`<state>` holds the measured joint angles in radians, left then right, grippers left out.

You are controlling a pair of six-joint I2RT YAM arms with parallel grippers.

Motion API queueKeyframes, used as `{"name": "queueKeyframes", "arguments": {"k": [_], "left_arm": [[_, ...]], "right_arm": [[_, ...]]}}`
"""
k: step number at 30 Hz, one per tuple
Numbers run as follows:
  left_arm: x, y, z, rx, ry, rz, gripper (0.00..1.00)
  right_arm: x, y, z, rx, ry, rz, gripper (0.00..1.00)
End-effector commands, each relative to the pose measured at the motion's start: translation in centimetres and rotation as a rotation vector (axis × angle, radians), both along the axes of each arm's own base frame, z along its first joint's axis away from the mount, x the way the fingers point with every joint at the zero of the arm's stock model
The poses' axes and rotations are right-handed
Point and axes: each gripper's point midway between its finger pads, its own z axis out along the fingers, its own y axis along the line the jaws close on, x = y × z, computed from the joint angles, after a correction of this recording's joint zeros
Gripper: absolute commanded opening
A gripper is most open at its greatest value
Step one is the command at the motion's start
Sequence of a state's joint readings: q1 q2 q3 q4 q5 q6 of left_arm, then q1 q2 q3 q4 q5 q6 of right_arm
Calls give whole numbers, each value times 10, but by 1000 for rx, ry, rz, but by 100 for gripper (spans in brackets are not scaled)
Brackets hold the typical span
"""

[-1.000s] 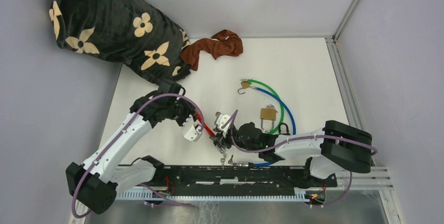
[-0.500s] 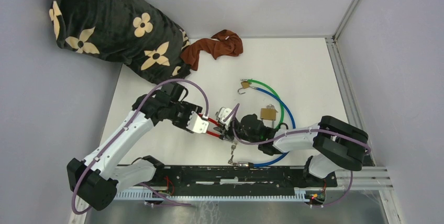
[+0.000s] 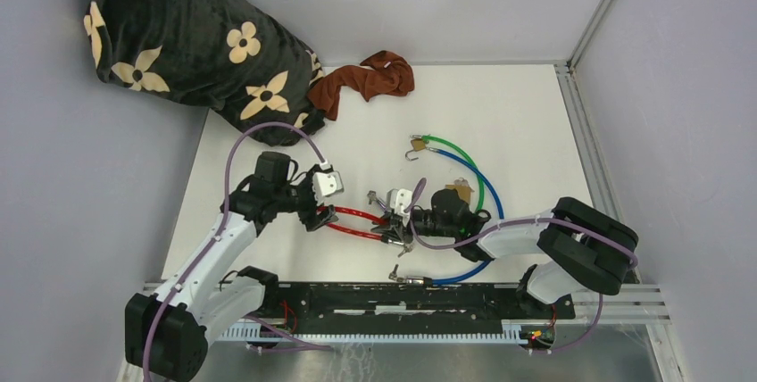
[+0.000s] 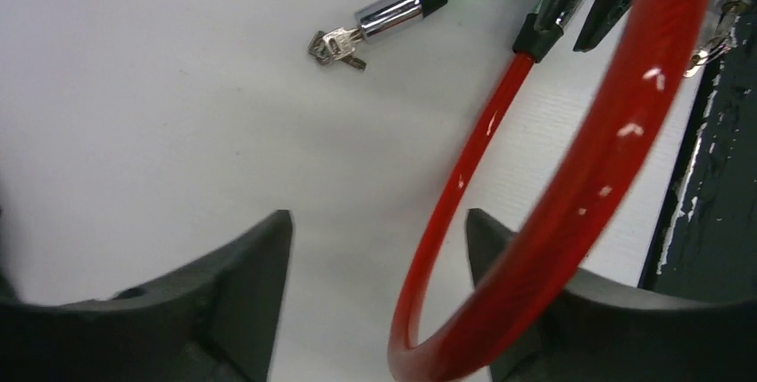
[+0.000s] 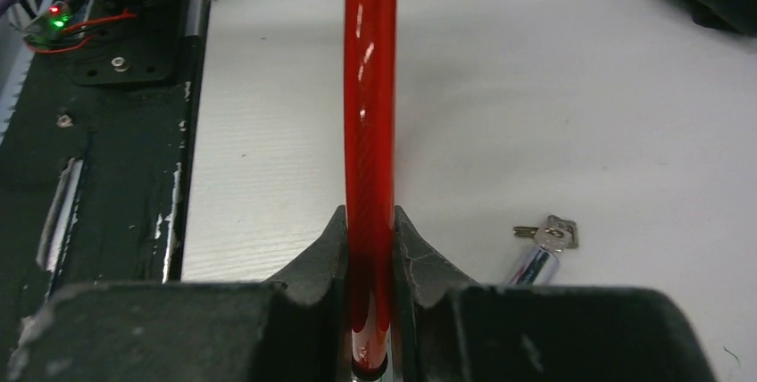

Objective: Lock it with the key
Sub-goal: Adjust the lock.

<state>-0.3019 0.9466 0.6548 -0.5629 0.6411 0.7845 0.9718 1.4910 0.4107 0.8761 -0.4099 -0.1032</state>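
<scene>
A red cable lock (image 3: 350, 211) is held up as a loop above the white table between both arms. My right gripper (image 3: 391, 228) is shut on its end; the red cable (image 5: 370, 87) runs straight out from between the fingers (image 5: 370, 230). My left gripper (image 3: 314, 214) stands open over the loop's far bend. In the left wrist view the red cable (image 4: 616, 132) leans against one finger, unclamped, the jaws (image 4: 379, 244) wide apart. A small key (image 4: 335, 45) sits in a green cable's chrome end. Another key (image 5: 553, 233) sticks out of a chrome barrel beside my right fingers.
A brass padlock (image 3: 458, 190) lies half hidden behind the right arm, inside green (image 3: 473, 168) and blue (image 3: 473, 270) cable loops. A chrome lock end with a key (image 3: 395, 272) lies by the black base rail (image 3: 402, 297). A flowered blanket (image 3: 178, 34) and a brown cloth (image 3: 366, 78) lie at the back.
My left gripper has opened, let go of the red cable and come down a little. The right gripper, shut on the cable's end, has barely moved.
</scene>
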Motion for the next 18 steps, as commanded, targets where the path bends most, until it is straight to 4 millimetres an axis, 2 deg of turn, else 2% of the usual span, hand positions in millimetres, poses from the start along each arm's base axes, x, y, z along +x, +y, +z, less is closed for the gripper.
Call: {"name": "queueKeyframes", "arguments": {"k": [1,3,4,5,6,9,11,14,18], "left_arm": [[-1,-20,13,-135,-74,-77,67],[-18,-23,11,-142,-73,-164,36],[-25,-23,10,-135,-83,-206,20],[-30,-21,7,-122,-80,-226,8],[-33,-18,4,-102,-80,-236,3],[-36,-8,-5,-21,-102,-261,2],[-38,-3,-6,13,-112,-275,2],[-40,-2,-4,29,-128,-304,2],[-39,-4,-1,26,-132,-316,2]], "right_arm": [[-18,5,26,89,-52,150,0],[-15,4,18,50,-56,147,1],[-12,4,14,23,-61,144,6],[-9,4,7,-20,-60,141,12],[-7,3,1,-56,-58,136,19],[-1,-2,-13,-160,-41,123,39],[-2,-7,-20,-209,-32,127,50],[-4,-11,-29,-253,-23,139,56],[-2,-7,-37,-281,12,143,57]]}}
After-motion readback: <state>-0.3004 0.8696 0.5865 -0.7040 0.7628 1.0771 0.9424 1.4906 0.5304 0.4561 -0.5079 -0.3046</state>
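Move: The left hand hangs open around the bend of the red cable, which lies about 2 cm back from its hand point, 1 cm to the right and 1 cm below. The right hand still pinches the cable's upper end; the red lock body sits some 3 cm back, 3 cm right and 4 cm below it. From the right hand, the green lock's end is about 6 cm ahead, 2 cm left, and the blue lock's 14 cm back, 7 cm right, both roughly 9 cm down. The left hand draws back about 4 cm, sinking slightly, and early on closes its fingers to pinch the red cable's bend, then keeps that hold while turning some 15 degrees clockwise. Once that grip is shut, the right hand, after a small shift back and forward again, opens and lets go of the cable's upper end, then sinks about 4 cm with a slight drift to the right, its fingers tipping down some 15 degrees towards the red lock body. ##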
